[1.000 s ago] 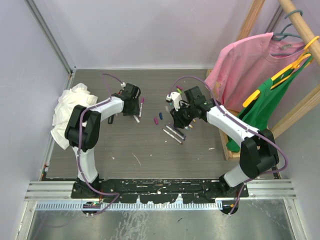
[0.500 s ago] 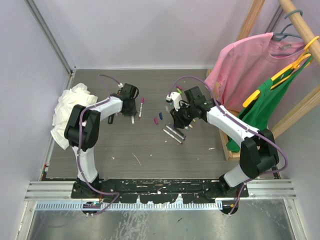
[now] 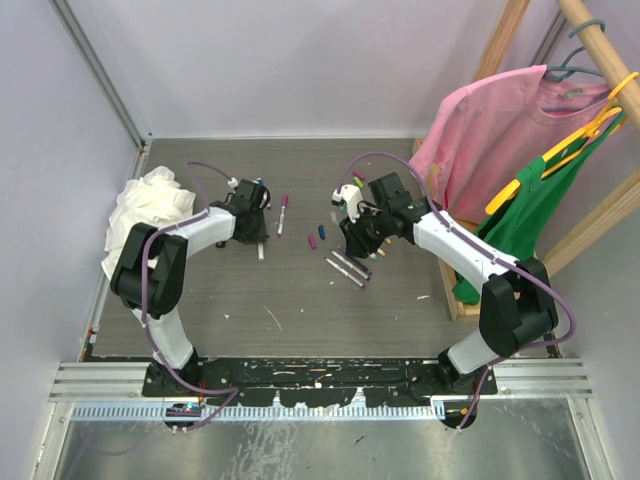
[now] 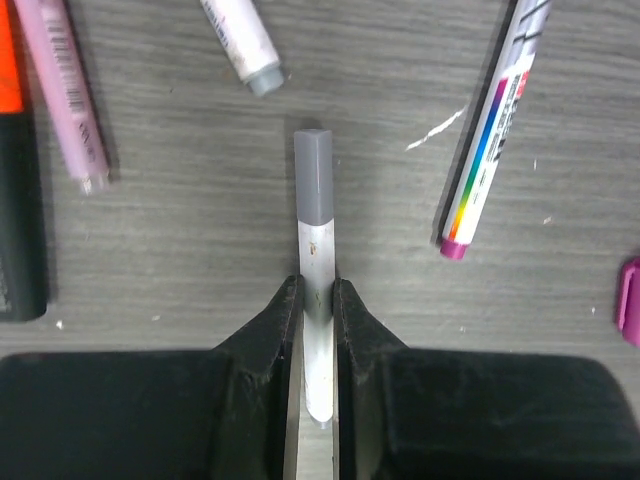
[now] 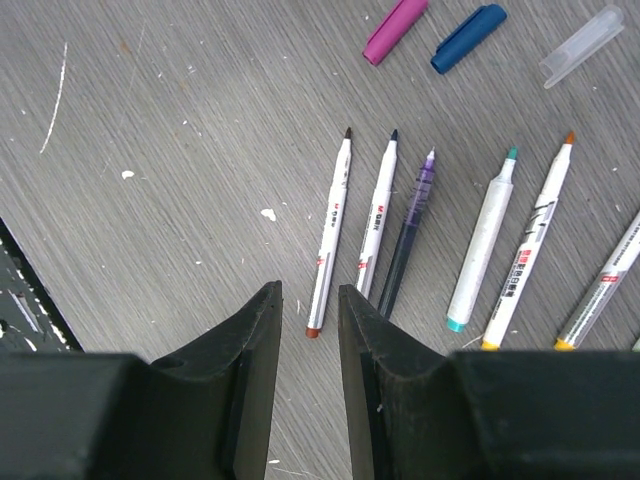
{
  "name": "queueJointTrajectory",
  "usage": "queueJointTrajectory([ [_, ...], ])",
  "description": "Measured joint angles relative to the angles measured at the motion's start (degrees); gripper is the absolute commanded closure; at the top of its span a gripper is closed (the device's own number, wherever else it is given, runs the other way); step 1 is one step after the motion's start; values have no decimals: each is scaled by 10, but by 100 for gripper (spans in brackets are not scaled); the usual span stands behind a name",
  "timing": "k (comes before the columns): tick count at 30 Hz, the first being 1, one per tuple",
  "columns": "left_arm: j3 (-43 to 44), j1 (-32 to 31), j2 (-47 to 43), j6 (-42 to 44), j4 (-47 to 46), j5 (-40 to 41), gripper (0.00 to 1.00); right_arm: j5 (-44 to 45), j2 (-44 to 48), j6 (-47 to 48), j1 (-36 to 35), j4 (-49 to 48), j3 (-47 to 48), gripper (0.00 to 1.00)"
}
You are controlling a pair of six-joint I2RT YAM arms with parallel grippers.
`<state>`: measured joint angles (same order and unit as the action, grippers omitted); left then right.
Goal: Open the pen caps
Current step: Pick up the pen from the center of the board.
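In the left wrist view my left gripper point(image 4: 318, 300) is shut on a thin white pen point(image 4: 316, 255). Its grey cap point(image 4: 312, 178) sticks out ahead of the fingertips, low over the table. From above, the left gripper point(image 3: 251, 230) sits near the rag. My right gripper point(image 5: 308, 300) hangs slightly open and empty over the near ends of several uncapped pens point(image 5: 330, 225). Loose pen caps lie beyond them: magenta point(image 5: 395, 28), blue point(image 5: 468, 24) and a clear one point(image 5: 580, 42). The right gripper point(image 3: 355, 238) stands mid-table.
Around the held pen lie a pink pen point(image 4: 70, 90), an orange-and-black marker point(image 4: 15, 150), a grey-tipped white pen point(image 4: 240, 45) and a rainbow-printed pen point(image 4: 495, 130). A white rag point(image 3: 140, 225) lies at the left. Pink point(image 3: 490, 120) and green point(image 3: 530, 210) shirts hang at the right.
The left gripper has shifted left and toward the near side and shut on the white pen. The right arm has not moved.
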<state>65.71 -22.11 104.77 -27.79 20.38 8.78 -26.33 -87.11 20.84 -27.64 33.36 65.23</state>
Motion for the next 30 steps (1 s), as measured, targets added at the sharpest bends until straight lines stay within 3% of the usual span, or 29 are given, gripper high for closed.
queueJointTrajectory([
  [8,-77,0,-106,1,-31,-17,100,-35,0,-1,0,1,0,65],
  [18,-210,-10,-278,-14,-141,-87,100,-120,27,-34,22,-33,-36,66],
  [30,-333,-78,-428,-86,-321,-121,100,-225,139,-150,90,-213,-147,63],
])
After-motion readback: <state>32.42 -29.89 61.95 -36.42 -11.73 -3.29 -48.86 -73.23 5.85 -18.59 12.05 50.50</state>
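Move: The left hand already has the grey-capped pen pinched at table level. The right gripper, to which the pen is being taken, is roughly 23 cm to its right, 8 cm farther back and 10 cm higher. From the left hand, the rainbow-label pen lies about 6 cm right and 7 cm ahead, the loose magenta cap 12 cm right and level with it. From the right hand, the grey-capped pen is some 23 cm left, 8 cm ahead and 10 cm below. Upward, drawing back and increasingly to the right, the left hand carries the pinched pen off the table towards the right gripper, rising about 14 cm. Its fingers keep their grip and swing up to point forward and right, only slightly down. The right hand eases back a little, then rises some 6 cm, rolling its partly open fingers up towards level. ##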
